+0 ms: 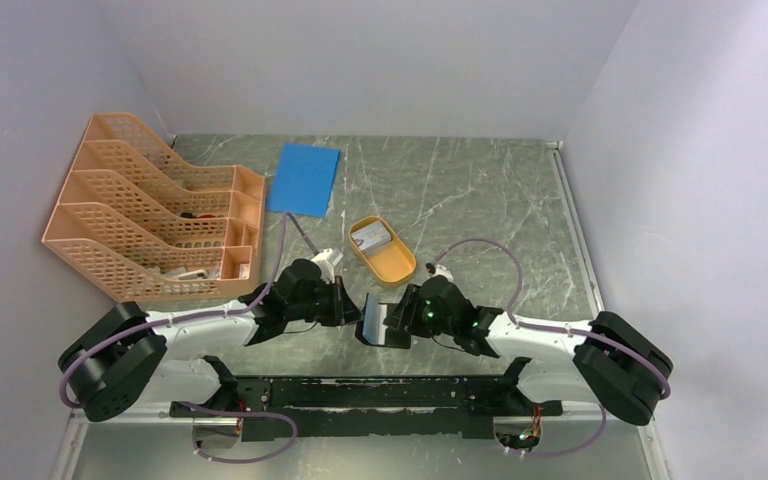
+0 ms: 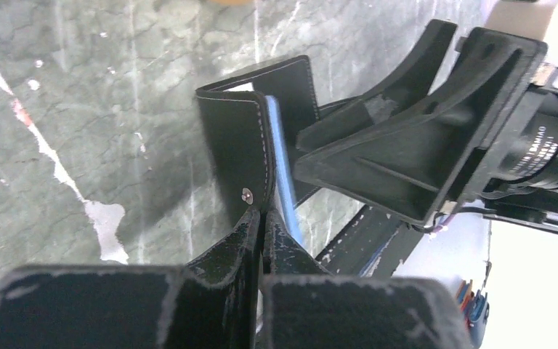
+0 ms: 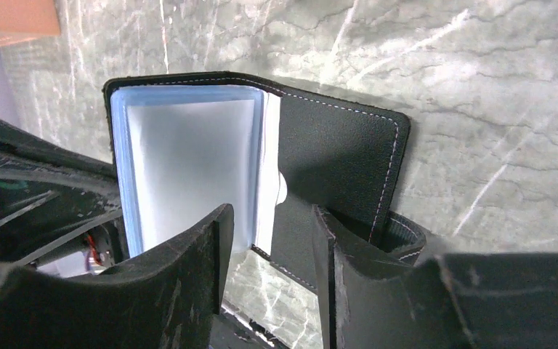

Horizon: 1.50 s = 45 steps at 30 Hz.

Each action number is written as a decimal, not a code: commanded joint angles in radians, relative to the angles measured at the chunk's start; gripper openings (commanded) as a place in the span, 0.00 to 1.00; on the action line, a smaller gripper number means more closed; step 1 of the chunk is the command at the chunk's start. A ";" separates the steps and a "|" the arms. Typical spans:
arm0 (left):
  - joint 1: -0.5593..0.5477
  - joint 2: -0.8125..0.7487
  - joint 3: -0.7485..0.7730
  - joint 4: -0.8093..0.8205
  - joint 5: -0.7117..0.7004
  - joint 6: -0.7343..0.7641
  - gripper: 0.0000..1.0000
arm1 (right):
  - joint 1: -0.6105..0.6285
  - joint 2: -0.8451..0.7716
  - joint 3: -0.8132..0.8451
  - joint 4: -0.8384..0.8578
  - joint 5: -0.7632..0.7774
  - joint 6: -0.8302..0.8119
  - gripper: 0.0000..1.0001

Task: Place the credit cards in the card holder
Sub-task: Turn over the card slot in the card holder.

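The black card holder point(image 1: 384, 326) hangs open just above the table between my two arms. My left gripper point(image 2: 263, 214) is shut on the edge of its front cover point(image 2: 232, 138), beside a small metal snap. In the right wrist view the card holder point(image 3: 334, 145) faces me, and its bluish clear pockets point(image 3: 189, 160) look blank. My right gripper point(image 3: 269, 218) stands open, one fingertip before the pockets and one before the black cover, with nothing pinched. The pale credit cards point(image 1: 368, 236) lie in the orange dish point(image 1: 397, 268), behind the grippers.
A large blue sheet point(image 1: 304, 178) lies flat at the back of the table. An orange mesh file rack point(image 1: 150, 215) fills the left side. Grey walls close in the table on three sides.
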 commanded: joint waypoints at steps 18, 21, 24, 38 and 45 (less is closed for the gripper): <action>-0.021 0.031 0.063 -0.025 0.004 -0.005 0.05 | -0.039 -0.090 -0.025 0.108 -0.103 0.027 0.64; -0.032 0.026 0.073 -0.031 -0.006 -0.008 0.05 | -0.038 -0.067 -0.014 0.117 -0.127 0.015 0.67; -0.042 0.001 0.083 -0.076 -0.042 -0.014 0.05 | -0.040 -0.062 -0.004 0.126 -0.141 0.008 0.70; -0.051 -0.082 0.094 -0.170 -0.126 -0.031 0.05 | -0.029 0.056 0.087 0.051 -0.140 -0.016 0.71; -0.053 -0.099 0.093 -0.182 -0.132 -0.035 0.05 | -0.018 0.113 0.119 0.028 -0.148 -0.039 0.69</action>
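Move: My left hand still has its shut fingers on the raised left cover edge of the card holder; the card slot lies about 3 cm to their right, roughly level with them and some 3 cm lower. From my right hand, half open over the holder, the card slot is about 3 cm left, 1 cm ahead and 1 cm below. The right cover lies 2 cm right, 1 cm back and 2 cm down; the tan tray stands some 14 cm ahead, 2 cm left. My right hand slips under a centimetre to the right, then lifts about 4 cm off the card slot's right part and arcs left over its pages, rolling some 10 degrees left side up, fingers spreading wider. It sinks again by 2 cm beside my left fingertips, where one finger comes against the page's left part. My left hand keeps its hold on the cover, dipping a centimetre, then rising 2 cm. ##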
